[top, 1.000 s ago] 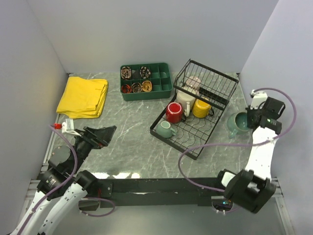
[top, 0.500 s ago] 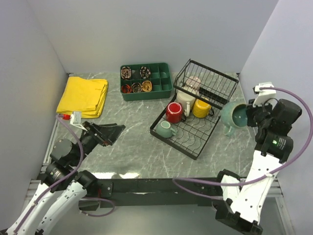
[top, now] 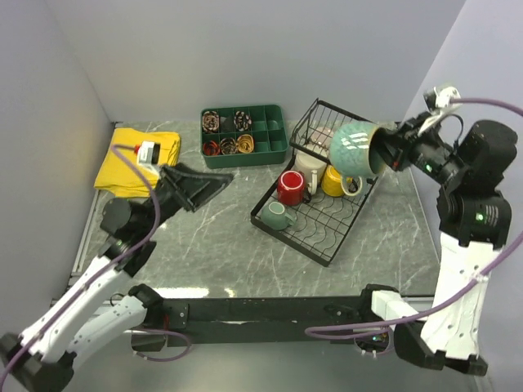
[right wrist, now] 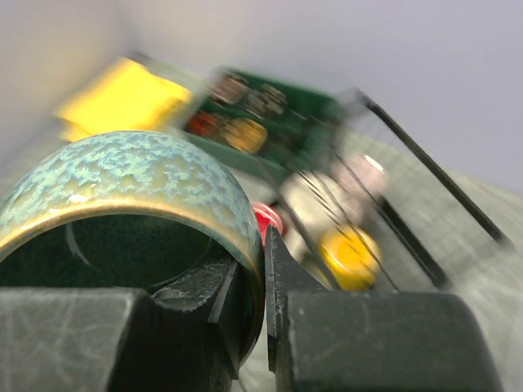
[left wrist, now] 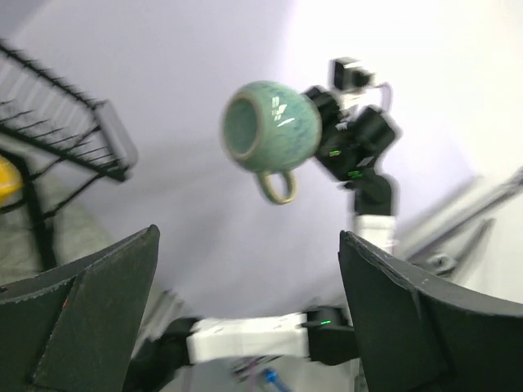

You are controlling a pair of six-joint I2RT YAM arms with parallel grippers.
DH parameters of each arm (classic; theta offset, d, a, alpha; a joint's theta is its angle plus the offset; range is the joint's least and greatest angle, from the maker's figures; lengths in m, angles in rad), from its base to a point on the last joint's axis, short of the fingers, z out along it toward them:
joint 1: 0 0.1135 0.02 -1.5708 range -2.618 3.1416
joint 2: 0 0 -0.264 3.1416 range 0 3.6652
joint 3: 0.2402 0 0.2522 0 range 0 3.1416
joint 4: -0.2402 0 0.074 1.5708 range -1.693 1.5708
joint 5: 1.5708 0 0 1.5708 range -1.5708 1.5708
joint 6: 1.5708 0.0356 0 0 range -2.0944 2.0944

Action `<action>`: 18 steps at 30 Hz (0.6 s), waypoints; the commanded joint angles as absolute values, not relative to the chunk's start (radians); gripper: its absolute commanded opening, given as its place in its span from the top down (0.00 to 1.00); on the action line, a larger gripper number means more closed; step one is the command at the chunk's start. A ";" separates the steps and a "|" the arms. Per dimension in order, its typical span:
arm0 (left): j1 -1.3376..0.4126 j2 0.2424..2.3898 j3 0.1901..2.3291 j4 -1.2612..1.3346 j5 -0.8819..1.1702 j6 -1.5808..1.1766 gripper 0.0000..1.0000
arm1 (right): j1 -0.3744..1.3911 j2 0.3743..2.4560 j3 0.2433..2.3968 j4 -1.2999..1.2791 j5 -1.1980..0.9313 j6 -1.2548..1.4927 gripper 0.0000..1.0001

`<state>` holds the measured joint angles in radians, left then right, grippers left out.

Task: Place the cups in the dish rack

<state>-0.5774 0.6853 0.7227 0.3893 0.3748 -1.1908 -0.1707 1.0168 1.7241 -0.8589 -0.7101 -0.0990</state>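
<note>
My right gripper [top: 384,151] is shut on the rim of the larger teal cup [top: 355,147], one finger inside and one outside [right wrist: 263,245]. The cup [right wrist: 122,180] hangs on its side in the air above the raised back tier of the black wire dish rack [top: 335,109]. In the rack stand a red cup [top: 290,186], a yellow cup [top: 335,181], a small light teal cup [top: 276,216] and a cream cup [top: 310,167]; a beige-pink cup [top: 325,137] is partly hidden behind them. My left gripper [top: 208,181] is raised left of the rack, open and empty [left wrist: 249,237], facing the teal cup [left wrist: 270,126].
A green compartmented tray [top: 274,151] with small items sits behind the rack's left side. A folded yellow cloth [top: 139,159] lies at the back left. Walls close in on the left, back and right of the marbled tabletop [top: 221,237].
My right arm has lifted the teal cup off the table right of the rack and carried it up and left over the back tier. My left arm has risen and swung toward the middle.
</note>
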 commanded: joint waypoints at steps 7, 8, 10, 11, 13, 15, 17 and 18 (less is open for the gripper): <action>-0.745 1.038 0.991 0.778 0.397 -1.298 0.04 | 0.092 1.123 1.730 -0.227 -0.845 0.441 1.00; -0.785 1.058 1.011 0.764 0.370 -1.281 0.03 | 0.121 1.127 1.724 -0.185 -0.845 0.462 1.00; -0.817 1.117 1.063 0.742 0.347 -1.240 0.02 | 0.150 1.146 1.723 -0.163 -0.825 0.483 1.00; -0.843 1.133 1.077 0.745 0.330 -1.232 0.02 | 0.175 1.152 1.729 -0.157 -0.818 0.483 1.00; -0.860 1.186 1.115 0.774 0.322 -1.230 0.02 | 0.199 1.164 1.736 -0.153 -0.783 0.492 1.00; -0.885 1.235 1.141 0.791 0.316 -1.233 0.01 | 0.225 1.167 1.733 -0.133 -0.762 0.495 1.00; -0.909 1.267 1.183 0.801 0.318 -1.236 0.02 | 0.242 1.174 1.735 -0.132 -0.727 0.482 1.00; -0.916 1.294 1.195 0.802 0.318 -1.241 0.03 | 0.255 1.177 1.733 -0.133 -0.713 0.473 1.00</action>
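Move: The teal cup, held by its rim in the right gripper, has its middle about 26 cm to the left gripper's right, 7 cm ahead and some 4 cm above. The open left gripper, where the cup is headed, lies about 31 cm left of the right hand, 6 cm back and 4 cm lower. From the right hand, some 36 cm below, the rack's yellow cup stands 17 cm ahead and 1 cm left, the red cup 15 cm ahead and 14 cm left. Bring the two hands together in mid-air for a handover. Carry the teal cup left about 13 cm with the right hand while lifting it, swinging the wrist counter-clockwise and raising the hand's left side; keep the rim pinched. Bring the open left gripper right and up towards the cup's bottom, turning it clockwise some 20 degrees, fingers kept wide. ##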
